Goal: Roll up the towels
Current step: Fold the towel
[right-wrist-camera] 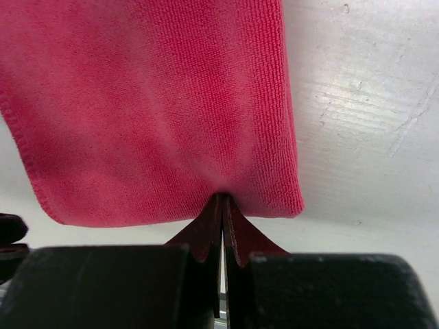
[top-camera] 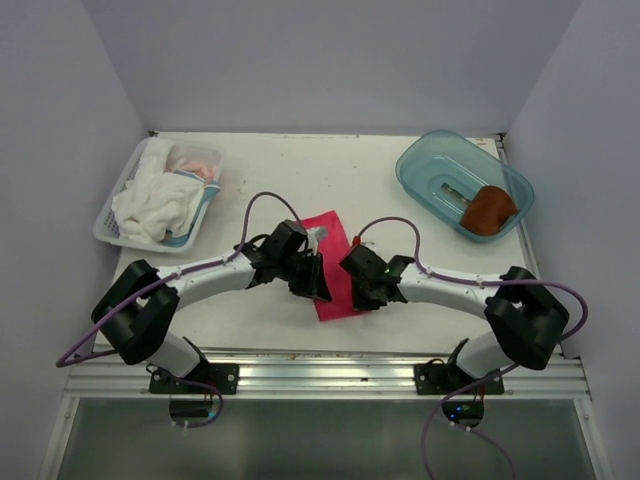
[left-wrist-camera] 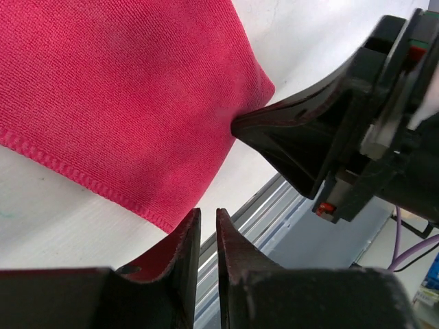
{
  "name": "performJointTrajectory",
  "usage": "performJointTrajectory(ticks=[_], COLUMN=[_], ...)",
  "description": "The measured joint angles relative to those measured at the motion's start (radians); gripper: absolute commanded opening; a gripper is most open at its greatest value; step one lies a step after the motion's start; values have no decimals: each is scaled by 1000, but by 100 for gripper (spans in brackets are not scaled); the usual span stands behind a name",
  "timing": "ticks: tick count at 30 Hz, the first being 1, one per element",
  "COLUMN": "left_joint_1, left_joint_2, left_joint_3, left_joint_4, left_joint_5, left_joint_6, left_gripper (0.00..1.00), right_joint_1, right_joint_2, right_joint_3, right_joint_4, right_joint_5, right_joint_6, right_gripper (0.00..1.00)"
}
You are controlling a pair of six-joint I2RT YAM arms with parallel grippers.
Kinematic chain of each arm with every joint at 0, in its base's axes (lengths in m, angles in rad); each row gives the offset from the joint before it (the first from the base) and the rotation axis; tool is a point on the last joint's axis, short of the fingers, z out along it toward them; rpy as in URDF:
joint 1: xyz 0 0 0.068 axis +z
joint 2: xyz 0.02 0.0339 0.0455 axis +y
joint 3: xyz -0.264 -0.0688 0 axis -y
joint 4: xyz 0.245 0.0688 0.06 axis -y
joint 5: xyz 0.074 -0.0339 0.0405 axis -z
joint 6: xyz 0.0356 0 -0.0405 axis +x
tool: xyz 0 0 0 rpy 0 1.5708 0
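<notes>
A bright pink-red towel [top-camera: 330, 250] lies flat on the white table between my two grippers. My right gripper [right-wrist-camera: 223, 199] is shut on its near edge, close to the right corner, and the cloth [right-wrist-camera: 158, 103] puckers at the fingertips. My left gripper [left-wrist-camera: 208, 212] hovers just off the towel's [left-wrist-camera: 123, 96] near left corner. Its jaws stand a narrow slit apart with nothing between them. The right gripper's fingers [left-wrist-camera: 295, 130] show pinching the cloth in the left wrist view. The rust-brown towel [top-camera: 488, 210] sits bunched in a blue tub.
The blue plastic tub [top-camera: 430, 165] stands at the back right. A white basket [top-camera: 108, 228] of white cloths stands at the back left. A metal rail [top-camera: 330, 370] runs along the table's near edge, on the near side of both grippers.
</notes>
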Motion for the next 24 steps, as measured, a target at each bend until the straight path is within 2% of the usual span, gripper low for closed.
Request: performJointTrajectory(ticks=[7, 14, 24], left_joint_1=[0, -7, -11], left_joint_2=[5, 95, 105], left_joint_3=[-12, -60, -65], left_joint_4=[30, 46, 29], left_joint_5=[5, -21, -50], left_joint_6=[-24, -22, -6], left_gripper=[18, 18, 17], right_joint_1=[1, 0, -19], right_joint_2=[-59, -64, 51], right_joint_3=[23, 84, 48], right_joint_4=[-33, -80, -55], right_joint_5=[15, 84, 124], right_joint_6=[-3, -28, -53], right_gripper=[0, 0, 0])
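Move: Under the left hand, about 6 cm down, some 3 cm back and 1 cm left, lies the pink towel's near left corner; the towel's far end is about 18 cm ahead of that hand. The right hand already rests on the towel, its next spot on the right edge about 2 cm ahead and 3 cm right. From the right hand, the rolled brown towel is roughly 22 cm ahead and 28 cm right. Sinking about 5 cm after a short pause, the left hand drifts slightly back and left, tips some 8 degrees and brings its slightly parted fingers down onto the pink towel by its near left corner. The right hand, fingers shut, lifts off nearly 4 cm while easing forward, then comes down rightward, landing on the right edge about 3 cm from where it began. ##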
